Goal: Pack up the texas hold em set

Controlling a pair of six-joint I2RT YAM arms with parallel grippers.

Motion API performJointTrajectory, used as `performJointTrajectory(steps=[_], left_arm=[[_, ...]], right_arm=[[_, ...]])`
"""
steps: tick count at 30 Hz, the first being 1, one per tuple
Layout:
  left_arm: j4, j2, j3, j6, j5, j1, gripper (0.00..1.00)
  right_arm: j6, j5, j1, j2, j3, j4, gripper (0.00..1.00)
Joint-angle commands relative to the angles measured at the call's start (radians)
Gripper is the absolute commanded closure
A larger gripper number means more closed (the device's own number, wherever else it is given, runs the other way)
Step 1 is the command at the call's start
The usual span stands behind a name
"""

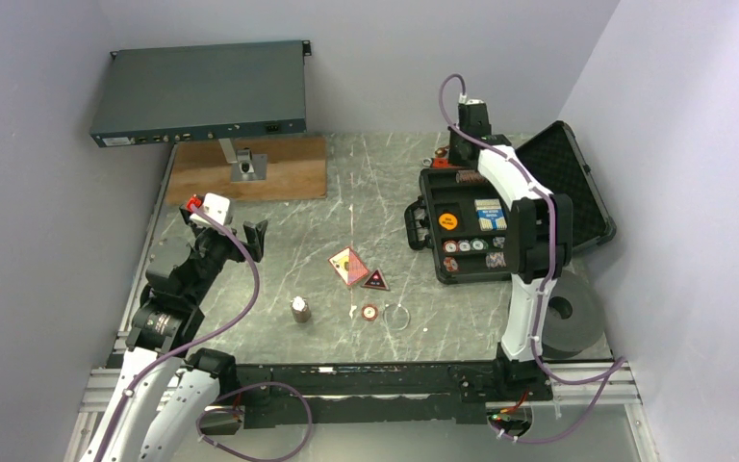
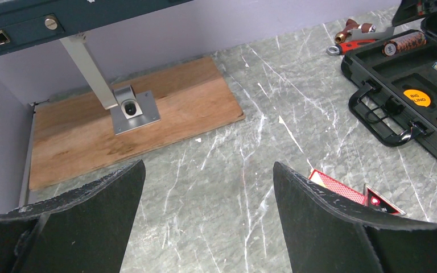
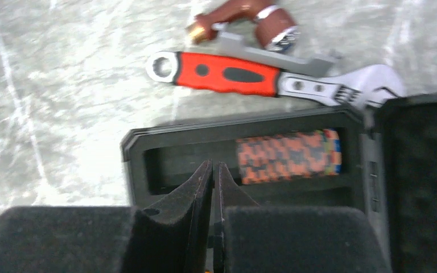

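Observation:
The black briefcase (image 1: 426, 207) lies open at the right, lid (image 1: 570, 183) tilted back. Its foam slots hold a stack of orange-black chips (image 3: 287, 156), an orange disc (image 1: 447, 220), a blue card deck (image 1: 488, 214) and a row of chips (image 1: 465, 246). My right gripper (image 3: 213, 166) hangs shut over the far slot, just left of the chip stack, with nothing between its fingers. On the table's middle lie a red card deck (image 1: 348, 265), the red-black triangle (image 1: 375, 281) and one loose chip (image 1: 370, 312). My left gripper (image 2: 207, 170) stands open above bare table at the left.
A red-handled wrench (image 3: 227, 74) and a brown fitting (image 3: 244, 14) lie behind the case. A grey-blue rack box (image 1: 200, 91) stands on a post on a wooden board (image 1: 250, 168). Near the front are a clear ring (image 1: 396, 316), a small metal piece (image 1: 300, 309) and a grey roll (image 1: 573, 318).

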State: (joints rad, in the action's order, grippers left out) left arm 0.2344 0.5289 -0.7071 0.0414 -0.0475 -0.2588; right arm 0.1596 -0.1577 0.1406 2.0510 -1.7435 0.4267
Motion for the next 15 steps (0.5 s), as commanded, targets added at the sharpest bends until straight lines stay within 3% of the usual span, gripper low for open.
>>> performJointTrajectory(steps=[1, 7, 15], left_arm=[[-0.019, -0.001, -0.017, 0.005, -0.007, -0.004, 0.11], [-0.02, -0.003, -0.018, 0.003, -0.007, -0.004, 0.11], [-0.02, -0.003, -0.017, 0.001, -0.01, -0.004, 0.11]], right_arm=[[0.029, 0.111, 0.019, 0.044, -0.052, 0.012, 0.92], [0.036, 0.087, 0.032, 0.107, -0.091, 0.063, 0.93], [-0.038, -0.134, 0.031, 0.197, -0.149, 0.101, 0.94]])
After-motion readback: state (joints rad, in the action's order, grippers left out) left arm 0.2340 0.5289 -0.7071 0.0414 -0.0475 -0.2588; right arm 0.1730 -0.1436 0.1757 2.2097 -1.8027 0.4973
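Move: About 8 cm below the right hand's shut fingers, level with them and some 2 cm to the left, is the empty left end of the case's far compartment. The chip roll lies in that compartment about 5 cm to the hand's right, the red wrench handle some 6 cm farther out, 1 cm right, and the big blind button about 10 cm back, 2 cm left. From the idle left hand the empty end is roughly 28 cm ahead, 42 cm right and 24 cm below. Swinging left over the case's far edge by about 3.5 cm, the right hand then sinks roughly 7 cm towards the empty end of the far compartment, left of the chip roll, easing a little back to the right on the way down. The wrist tips the fingers some 10 degrees further down and they stay shut; whether the tips touch the case can't be seen. ##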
